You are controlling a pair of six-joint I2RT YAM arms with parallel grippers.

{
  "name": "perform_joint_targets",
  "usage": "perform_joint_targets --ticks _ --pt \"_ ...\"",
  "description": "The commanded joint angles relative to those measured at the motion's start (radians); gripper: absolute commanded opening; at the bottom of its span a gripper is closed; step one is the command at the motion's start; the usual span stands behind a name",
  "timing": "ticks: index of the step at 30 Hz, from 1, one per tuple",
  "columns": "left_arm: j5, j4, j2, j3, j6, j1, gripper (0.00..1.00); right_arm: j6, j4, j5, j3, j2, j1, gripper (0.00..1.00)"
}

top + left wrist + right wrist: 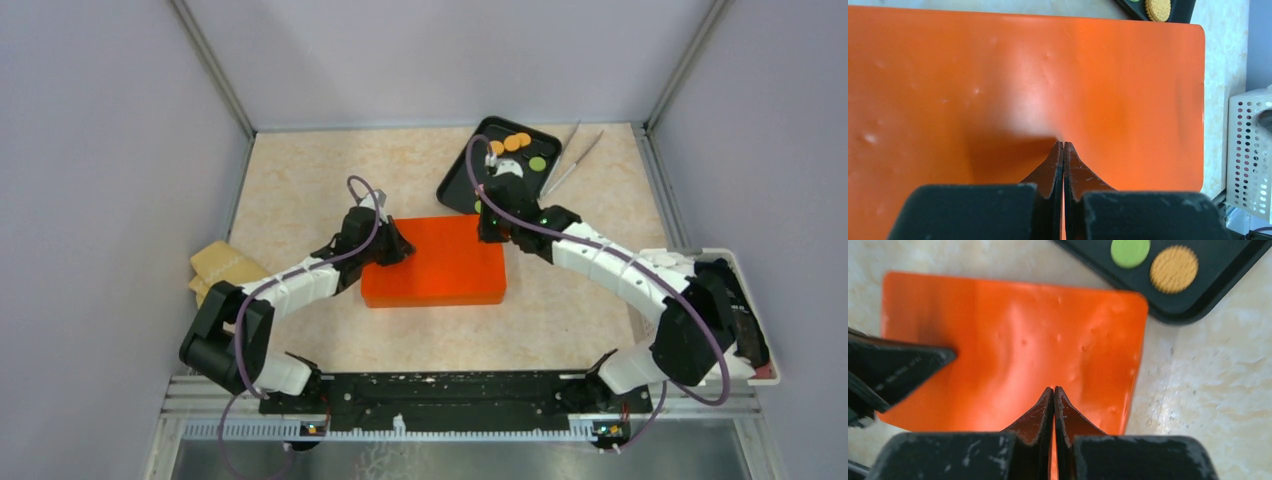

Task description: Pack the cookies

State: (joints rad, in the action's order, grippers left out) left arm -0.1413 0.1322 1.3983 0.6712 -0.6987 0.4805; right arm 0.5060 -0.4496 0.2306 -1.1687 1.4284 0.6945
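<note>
A flat orange box (435, 260) lies mid-table. My left gripper (400, 247) is shut at its left end, its tips (1063, 144) down on the orange lid (1048, 75) with nothing between them. My right gripper (492, 228) is shut too, tips (1054, 389) over the box's right part (1013, 335). Behind the box sits a black tray (460, 185) with orange cookies (511, 142) and a green cookie (537, 163). The right wrist view shows a green cookie (1130, 251) and an orange cookie (1174, 268) on the tray (1218, 270). One cookie (1158, 8) peeks into the left wrist view.
Metal tongs (575, 160) lie right of the tray. Tan paper bags (222, 268) sit by the left wall. A white perforated basket (745, 300) stands at the right edge, also seen from the left wrist (1248, 150). A white part of my right gripper is over the tray.
</note>
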Motion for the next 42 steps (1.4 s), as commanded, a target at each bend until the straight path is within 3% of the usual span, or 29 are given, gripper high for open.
perform_joint_targets --ticks 1,9,19,22,25,30,32,33,34,42 --pt "-0.018 -0.006 0.055 0.022 0.013 0.024 0.0 0.056 0.023 -0.041 0.12 0.025 0.032 0.0" --pt "-0.013 -0.024 0.066 0.061 0.03 0.038 0.0 0.109 0.009 -0.032 0.273 0.013 0.033 0.0" --pt "0.092 -0.197 -0.029 0.222 0.107 0.04 0.0 -0.012 -0.033 0.04 0.017 -0.025 0.033 0.0" --pt "0.131 -0.246 -0.063 0.28 0.142 0.041 0.04 -0.05 -0.038 0.041 -0.055 -0.015 0.033 0.13" --pt "0.173 -0.277 -0.095 0.329 0.177 0.041 0.19 -0.079 -0.04 0.058 -0.12 -0.011 0.033 0.37" --pt "0.222 -0.318 -0.12 0.405 0.224 0.04 0.66 -0.11 -0.034 0.109 -0.182 -0.008 0.033 0.79" --pt "0.255 -0.354 -0.121 0.445 0.24 0.041 0.8 -0.118 -0.036 0.147 -0.196 -0.008 0.033 0.96" --pt "0.273 -0.37 -0.118 0.467 0.251 0.04 0.94 -0.132 -0.036 0.164 -0.201 -0.008 0.033 0.98" --pt "0.293 -0.394 -0.113 0.49 0.264 0.04 0.98 -0.144 -0.037 0.18 -0.206 -0.009 0.034 0.99" --pt "0.478 -0.486 -0.136 0.553 0.295 0.041 0.98 -0.17 -0.037 0.369 -0.182 -0.054 0.033 0.99"
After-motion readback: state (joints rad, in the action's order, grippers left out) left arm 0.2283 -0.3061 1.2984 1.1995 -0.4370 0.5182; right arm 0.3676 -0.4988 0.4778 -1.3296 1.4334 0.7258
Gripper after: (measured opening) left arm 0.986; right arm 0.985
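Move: The left hand's closed tips are on the orange lid over the box. The lid's middle lies roughly 4 cm to its right and 1 cm back. From the right hand, hanging over the lid's right part, that middle is about 10 cm left, 2 cm back and 10 cm down. The tray's middle sits about 16 cm ahead of the right hand and 3 cm right, its nearest green cookie 9 cm ahead and 1 cm left, both some 15 cm below. Left fingertips, already resting on the lid, slide 2 cm right towards its middle, then lift off, rising about 18 cm, forward and slightly left, tipping up 20 degrees. Meanwhile the right hand, shut, drops 9 cm and back 5 towards the lid's near right part, halts briefly, then climbs some 15 cm and forward past its starting place. Both grippers open wide on the way up. ##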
